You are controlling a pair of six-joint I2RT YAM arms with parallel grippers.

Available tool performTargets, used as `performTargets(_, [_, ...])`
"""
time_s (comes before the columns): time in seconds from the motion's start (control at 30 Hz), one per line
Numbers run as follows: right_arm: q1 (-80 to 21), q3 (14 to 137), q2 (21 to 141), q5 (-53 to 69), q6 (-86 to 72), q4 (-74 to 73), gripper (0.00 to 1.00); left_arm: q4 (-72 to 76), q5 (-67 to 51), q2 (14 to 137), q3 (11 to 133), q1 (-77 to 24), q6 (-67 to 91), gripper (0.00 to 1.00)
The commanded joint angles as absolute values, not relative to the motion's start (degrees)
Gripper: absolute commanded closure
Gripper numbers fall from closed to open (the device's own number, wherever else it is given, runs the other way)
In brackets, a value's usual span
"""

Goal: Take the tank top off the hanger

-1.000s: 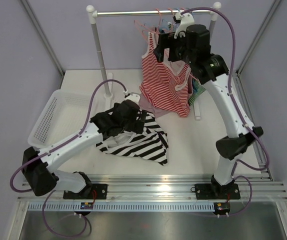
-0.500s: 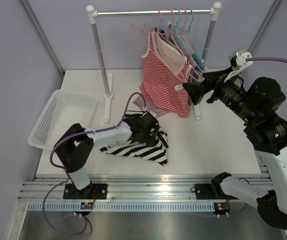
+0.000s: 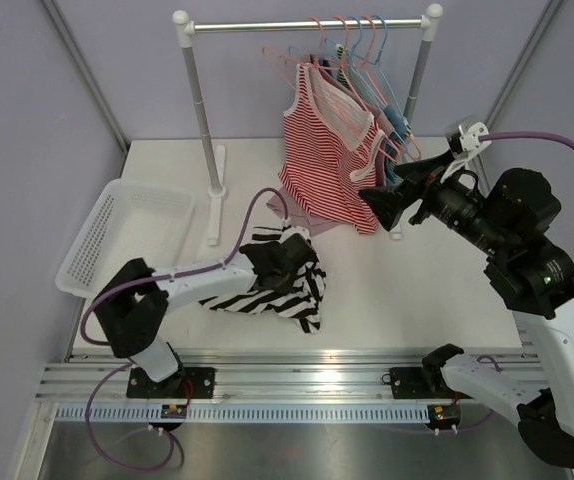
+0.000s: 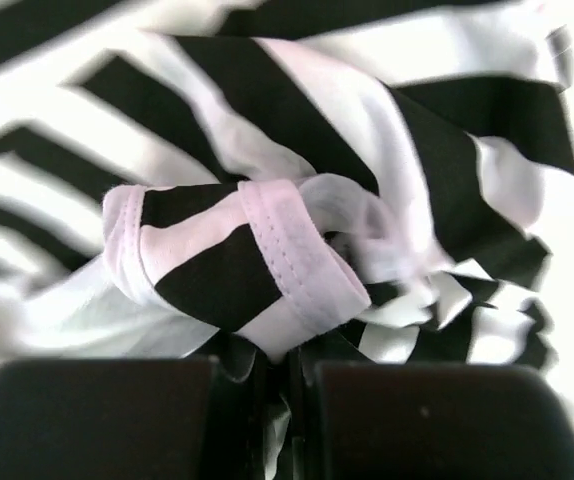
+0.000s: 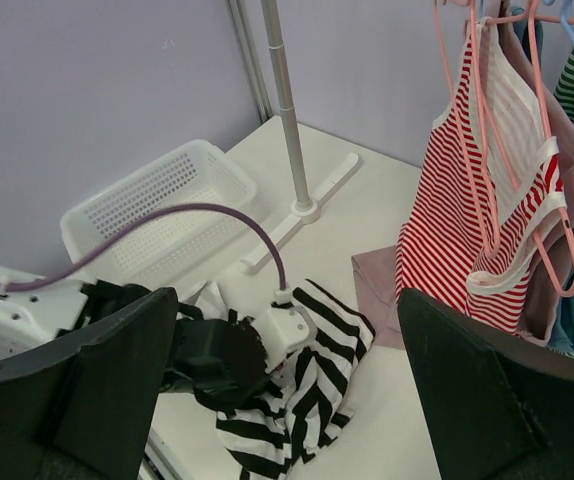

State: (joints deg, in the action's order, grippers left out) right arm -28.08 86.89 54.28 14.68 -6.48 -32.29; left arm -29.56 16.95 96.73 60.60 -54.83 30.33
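Note:
A red-and-white striped tank top (image 3: 327,160) (image 5: 447,220) hangs on a pink hanger (image 3: 307,70) (image 5: 479,150) on the rail. A black-and-white striped tank top (image 3: 285,298) (image 4: 217,270) (image 5: 317,400) lies bunched on the table, off any hanger. My left gripper (image 3: 292,262) (image 4: 282,365) is shut on a fold of this striped cloth, low over the table. My right gripper (image 3: 392,190) (image 5: 282,300) stands open in the air to the right of the hanging top, holding nothing and pointing left and down.
The clothes rack (image 3: 197,100) (image 5: 282,100) stands at the back with several more hangers and garments (image 3: 392,120). A mauve cloth (image 3: 297,208) (image 5: 377,290) lies under the red top. A white basket (image 3: 117,235) (image 5: 157,200) sits at the left.
My left gripper has shut on the black-and-white top and bunched it, drawing it a little left. The right arm swung away from the rail, to the right, and now holds almost still.

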Motion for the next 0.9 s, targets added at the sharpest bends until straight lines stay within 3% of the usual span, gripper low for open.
performTargets(0.0, [-28.4,86.7,53.3,15.4,-6.9,-29.1,0.0,-35.5,28.6,85.7,63.6,-54.8,32.2,1.0])
performTargets(0.23, [-28.3,85.3,52.9,14.2,-7.5,-28.4,0.0,-50.5,38.0,74.6,78.2,-50.4,30.2,1.0])
performTargets(0.37, [-28.4,84.0,51.9,12.2,-7.9,-27.1,0.01,-55.5,41.4,72.0,86.6,-41.3,25.6,1.0])
performTargets(0.63, [-28.4,83.3,52.4,8.3,-8.4,-25.8,0.01,-56.0,31.8,73.0,96.1,-14.9,19.7,1.0])
performTargets(0.87, [-28.4,83.5,53.8,5.2,-7.6,-25.9,0.01,-54.0,20.8,81.4,97.2,1.5,19.4,1.0])
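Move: The white basket lies about 35 cm to the left of my left hand and 10 cm farther out, nearly level with it; that hand already pinches the black-and-white tank top low over the table. The rack's left foot bar lies about 17 cm to the left and 20 cm ahead, the mauve cloth some 16 cm almost straight ahead. From my raised right hand, the basket is about 50 cm left, 10 cm ahead and 44 cm below. I keep the tank top pinched and lift my left hand fast, up some 30 cm, then swing it across to the left by about as much and a little forward, passing on my side of the rack's left post to the basket. On the way the hand turns about 50 degrees counter-clockwise and its fingertips tip up and forward; it starts to sink slightly at the end. ##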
